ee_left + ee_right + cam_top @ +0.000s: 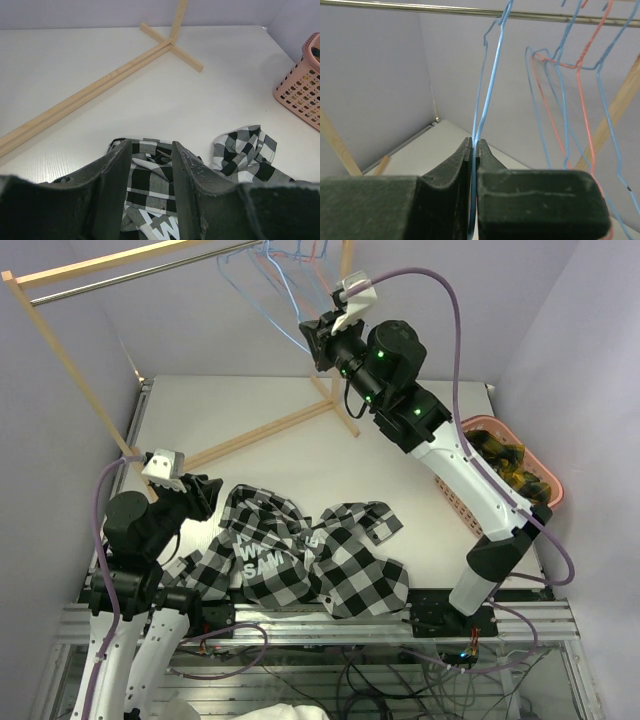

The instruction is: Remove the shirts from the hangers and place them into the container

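Observation:
The black-and-white checked shirt [300,555] lies crumpled on the table near the front edge, white lettering showing. My left gripper [208,496] is held well above the shirt's left end. In the left wrist view its jaws [150,145] stand apart, open, over the lettered part of the shirt [150,182]. My right gripper [320,337] is raised by the rail, shut on the wire of a light blue hanger [492,75] that hooks over the metal rail [420,7]. More blue and pink hangers [580,65] hang to its right. The pink container [548,472] stands at the table's right edge.
The wooden rack's base bars [270,430] cross the table's far left and middle, with its post [60,350] at the left. The container [300,85] holds dark and yellow items. Grey walls close in at the back and on both sides.

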Robot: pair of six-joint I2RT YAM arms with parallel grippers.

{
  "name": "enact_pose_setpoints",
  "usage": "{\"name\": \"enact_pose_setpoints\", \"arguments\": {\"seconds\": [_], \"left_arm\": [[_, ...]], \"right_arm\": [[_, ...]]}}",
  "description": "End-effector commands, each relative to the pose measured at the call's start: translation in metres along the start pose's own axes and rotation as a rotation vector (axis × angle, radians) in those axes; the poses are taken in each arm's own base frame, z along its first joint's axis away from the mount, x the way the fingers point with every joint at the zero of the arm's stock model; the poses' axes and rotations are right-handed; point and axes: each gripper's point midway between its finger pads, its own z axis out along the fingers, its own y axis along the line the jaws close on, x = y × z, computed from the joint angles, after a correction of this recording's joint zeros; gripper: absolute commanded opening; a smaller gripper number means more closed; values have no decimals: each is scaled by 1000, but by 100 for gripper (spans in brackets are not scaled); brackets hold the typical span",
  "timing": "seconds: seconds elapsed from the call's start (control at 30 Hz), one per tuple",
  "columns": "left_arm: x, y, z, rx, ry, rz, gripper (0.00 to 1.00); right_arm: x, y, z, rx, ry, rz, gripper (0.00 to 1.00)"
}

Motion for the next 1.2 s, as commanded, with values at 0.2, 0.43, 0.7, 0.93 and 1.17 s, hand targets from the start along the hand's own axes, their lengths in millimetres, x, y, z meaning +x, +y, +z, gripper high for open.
{"name": "enact_pose_setpoints", "arguments": {"seconds": [0.2, 0.43, 0.7, 0.93, 1.17], "left_arm": [[2, 0, 2, 5, 5, -2, 49], [2, -1, 2, 7, 3, -1, 49], [1, -2, 1, 11, -3, -2, 49], [2, -1, 2, 10, 1, -3, 48], [3, -1, 2, 7, 4, -6, 48]], "right_arm": [[15, 5, 6, -15, 43, 5, 37], [37, 4, -56, -36, 126, 77, 67], [167, 55, -141, -234, 445, 310, 100], [268, 126, -197, -385, 678, 369, 100], [312, 171, -234, -386, 728, 288, 100]]}}
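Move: The right hand is shut on the blue hanger's wire, and the rack's metal rod it is being hung on lies about 14 cm ahead, 8 cm to the left and 14 cm above. The other empty hangers hang nearly straight ahead, some 18 cm out, 2 cm to the right and 5 cm above. The checked shirt lies on the table about 21 cm back, 4 cm left and 50 cm below; from the left hand it is some 19 cm right, 4 cm back and 28 cm below. The right hand eases a centimetre or two forward and left while starting to sink, opens its fingers and lets go of the blue hanger at the rod. With the fingers going wide open it then backs away and swoops down towards the shirt, ending roughly 37 cm lower and 22 cm nearer the base, the wrist tipping some 45 degrees downward and turning counter-clockwise by about 25 as it goes, so the open fingers come over the cloth without touching it yet. ##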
